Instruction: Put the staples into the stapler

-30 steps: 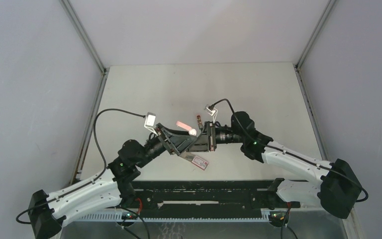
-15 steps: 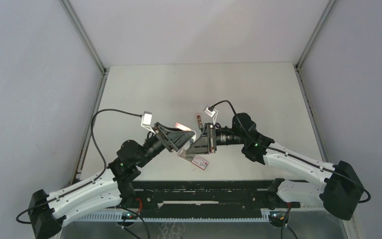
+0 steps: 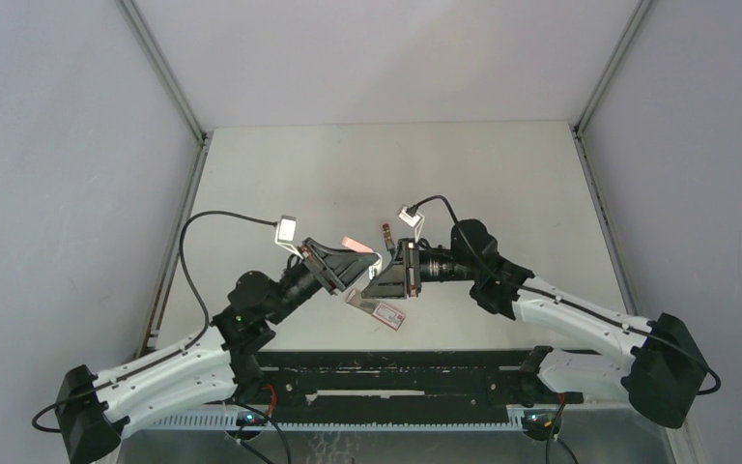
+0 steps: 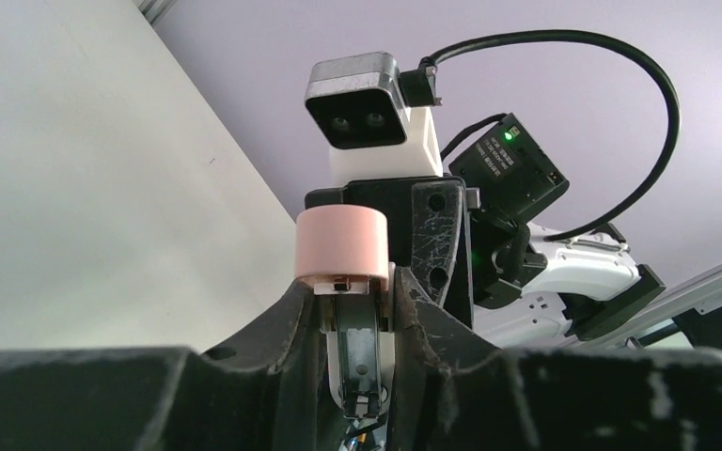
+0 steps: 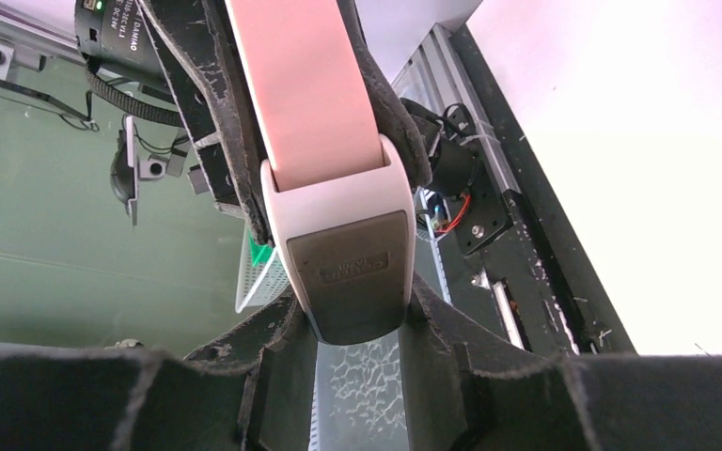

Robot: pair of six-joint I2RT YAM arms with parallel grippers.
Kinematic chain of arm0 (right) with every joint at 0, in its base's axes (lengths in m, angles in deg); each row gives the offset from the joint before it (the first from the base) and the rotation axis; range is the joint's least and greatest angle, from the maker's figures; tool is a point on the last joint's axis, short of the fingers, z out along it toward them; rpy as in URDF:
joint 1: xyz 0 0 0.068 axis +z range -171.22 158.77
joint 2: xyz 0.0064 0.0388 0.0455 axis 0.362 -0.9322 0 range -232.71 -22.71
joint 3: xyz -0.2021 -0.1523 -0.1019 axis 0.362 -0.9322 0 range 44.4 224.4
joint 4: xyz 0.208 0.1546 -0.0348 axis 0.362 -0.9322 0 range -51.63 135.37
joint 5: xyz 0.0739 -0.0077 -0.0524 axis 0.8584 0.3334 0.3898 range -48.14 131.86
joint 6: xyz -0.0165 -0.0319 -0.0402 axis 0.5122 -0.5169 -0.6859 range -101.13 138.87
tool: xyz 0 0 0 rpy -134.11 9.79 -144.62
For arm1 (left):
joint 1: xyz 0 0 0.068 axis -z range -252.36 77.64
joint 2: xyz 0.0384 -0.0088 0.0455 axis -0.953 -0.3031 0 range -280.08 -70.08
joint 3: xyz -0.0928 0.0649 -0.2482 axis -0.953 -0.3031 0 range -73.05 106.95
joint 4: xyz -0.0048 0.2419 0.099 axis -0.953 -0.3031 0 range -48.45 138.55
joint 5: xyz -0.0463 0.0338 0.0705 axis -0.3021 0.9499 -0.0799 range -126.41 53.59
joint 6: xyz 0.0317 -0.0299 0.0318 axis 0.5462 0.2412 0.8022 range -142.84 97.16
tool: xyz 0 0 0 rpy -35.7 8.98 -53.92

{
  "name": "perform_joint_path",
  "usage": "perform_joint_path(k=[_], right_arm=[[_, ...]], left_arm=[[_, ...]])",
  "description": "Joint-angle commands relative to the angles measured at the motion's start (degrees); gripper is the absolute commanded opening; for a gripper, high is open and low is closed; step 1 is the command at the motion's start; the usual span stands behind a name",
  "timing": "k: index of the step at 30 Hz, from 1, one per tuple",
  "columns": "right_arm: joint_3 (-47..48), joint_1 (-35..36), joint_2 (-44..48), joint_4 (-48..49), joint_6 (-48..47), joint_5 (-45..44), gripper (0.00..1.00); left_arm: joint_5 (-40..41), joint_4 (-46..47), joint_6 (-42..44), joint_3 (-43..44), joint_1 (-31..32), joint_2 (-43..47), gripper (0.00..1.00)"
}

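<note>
The stapler [image 3: 353,242], pink on top with a white and grey end, hangs in the air between both arms. My left gripper [image 3: 360,267] is shut on it. In the left wrist view its fingers [image 4: 418,319] press both sides of the stapler [image 4: 341,242], just under the pink end, with the metal magazine showing between them. My right gripper [image 3: 381,280] is shut on the other end. In the right wrist view its jaws clamp the grey butt of the stapler [image 5: 348,272] at the gripper [image 5: 357,324]. The staples [image 3: 387,312], a pink-red box with a white label, lie on the table just below the grippers.
A small reddish object [image 3: 386,232] lies on the table [image 3: 502,184] behind the grippers. A black rail [image 3: 396,387] runs along the near edge between the arm bases. Grey walls close in the left, right and far sides.
My left gripper's jaws have closed from wide open onto the stapler. Both grippers have barely shifted sideways. The right gripper's hold is the same.
</note>
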Motion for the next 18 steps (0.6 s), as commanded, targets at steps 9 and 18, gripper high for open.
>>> perform_joint_path(k=[9, 18], right_arm=[[0.2, -5.4, 8.9, -15.7, -12.3, -7.1, 0.72], [-3.1, -14.0, 17.0, -31.2, -19.5, -16.1, 0.76]], left_arm=[[13.0, -15.7, 3.8, 7.1, -0.3, -1.2, 0.0], [21.0, -35.4, 9.0, 19.2, -5.4, -18.4, 0.0]])
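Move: The stapler is already pinched by both grippers, its middle some 3 cm ahead of and 3 cm above the right hand point. Ahead on the table lies the other stapler, about 20 cm forward and 3 cm to the right of the left hand, some 29 cm below it. The opened staples box lies on the table about 4 cm ahead of the left hand, straight in line. Open the right gripper to let go of the stapler and draw it off about 8 cm to the right and 5 cm forward, sinking slightly and turning clockwise. Keep the left grip closed on the stapler; once the right fingers loosen, carry it down and forward, about 8 cm each way, towards the table and the other stapler, tipping the fingers from slightly up to slightly down and swinging them forward. ##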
